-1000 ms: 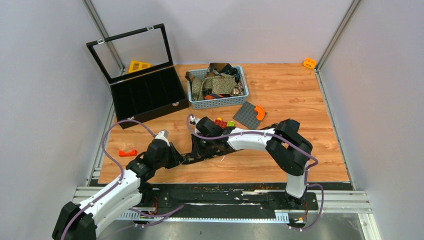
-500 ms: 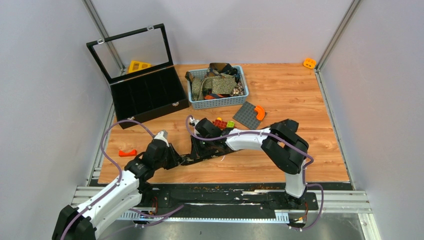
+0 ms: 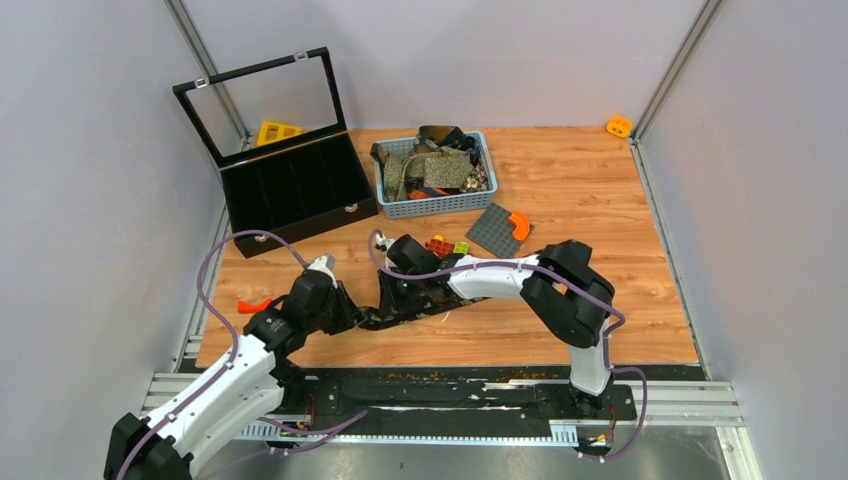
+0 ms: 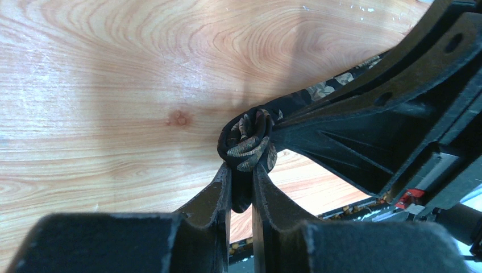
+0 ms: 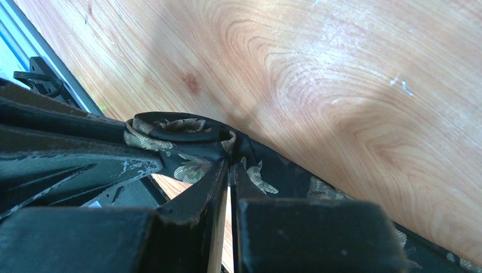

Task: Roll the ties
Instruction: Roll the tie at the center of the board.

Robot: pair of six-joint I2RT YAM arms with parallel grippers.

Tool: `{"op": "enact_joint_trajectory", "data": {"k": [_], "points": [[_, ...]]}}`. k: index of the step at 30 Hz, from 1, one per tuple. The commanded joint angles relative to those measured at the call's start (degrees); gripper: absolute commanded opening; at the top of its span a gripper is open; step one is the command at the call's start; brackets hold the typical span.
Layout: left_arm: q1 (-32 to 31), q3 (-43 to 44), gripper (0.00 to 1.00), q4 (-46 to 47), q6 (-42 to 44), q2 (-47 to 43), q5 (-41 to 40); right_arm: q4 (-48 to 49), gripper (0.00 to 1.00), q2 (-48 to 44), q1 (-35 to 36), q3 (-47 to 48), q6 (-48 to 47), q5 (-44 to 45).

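Note:
A black tie (image 3: 425,308) with a pale leaf print lies across the front of the wooden table, and its left end is wound into a small roll (image 4: 248,143). My left gripper (image 3: 347,313) is shut on that roll (image 4: 241,173) and pinches it between its fingertips. My right gripper (image 3: 390,298) is shut on the tie just beside the roll (image 5: 229,166). The roll also shows in the right wrist view (image 5: 170,128). The two grippers almost touch. More ties (image 3: 432,165), olive and brown, are heaped in a blue-grey basket (image 3: 434,207) at the back.
An open black case (image 3: 300,185) with a glass lid stands at the back left. A grey studded plate (image 3: 490,232) with an orange piece (image 3: 519,224), and red and green bricks (image 3: 446,246), lie behind the right arm. An orange piece (image 3: 252,305) lies at the left.
Both grippers have barely moved, with the tie's rolled end held between them. The left arm's elbow has swung a little to the left.

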Motion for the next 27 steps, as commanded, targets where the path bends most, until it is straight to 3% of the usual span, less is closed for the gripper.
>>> {"op": "enact_joint_trajectory", "data": {"k": [1,22,27], "points": [[0.1,4.3,0.06,-1.3,2.4,1.4,-0.5,1.6,0.07,2.5,1.4,2.7,0.0,-1.0],[0.1,15.1,0.06,-14.1,8.5,6.7,-2.3,4.9,0.03,9.5,4.9,12.2,2.6,-6.8],[0.1,15.4,0.05,-14.6,8.1,8.5,-4.1,6.5,0.03,9.6,4.9,10.8,2.6,-8.1]]}}
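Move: The tie's roll sits at the tips of the left hand's closed fingers, about 1 cm ahead and 1 cm to the right of that hand. From the right hand, which is on the tie just beside it, the roll is some 3 cm to the left and 3 cm back, roughly level in height. The toy car stands around 12 cm ahead and 12 cm to the right of the right hand. The orange-red block lies about 22 cm left of the left hand and 3 cm ahead. Leftward, by about 6 cm and slightly back, the right hand brings the tie in towards the roll, its nearly shut fingers still pinching the cloth beside it. The left hand keeps its grip on the roll, rises roughly 3 cm with a slight drift left, and rolls about 10 degrees so that its left side lifts. ##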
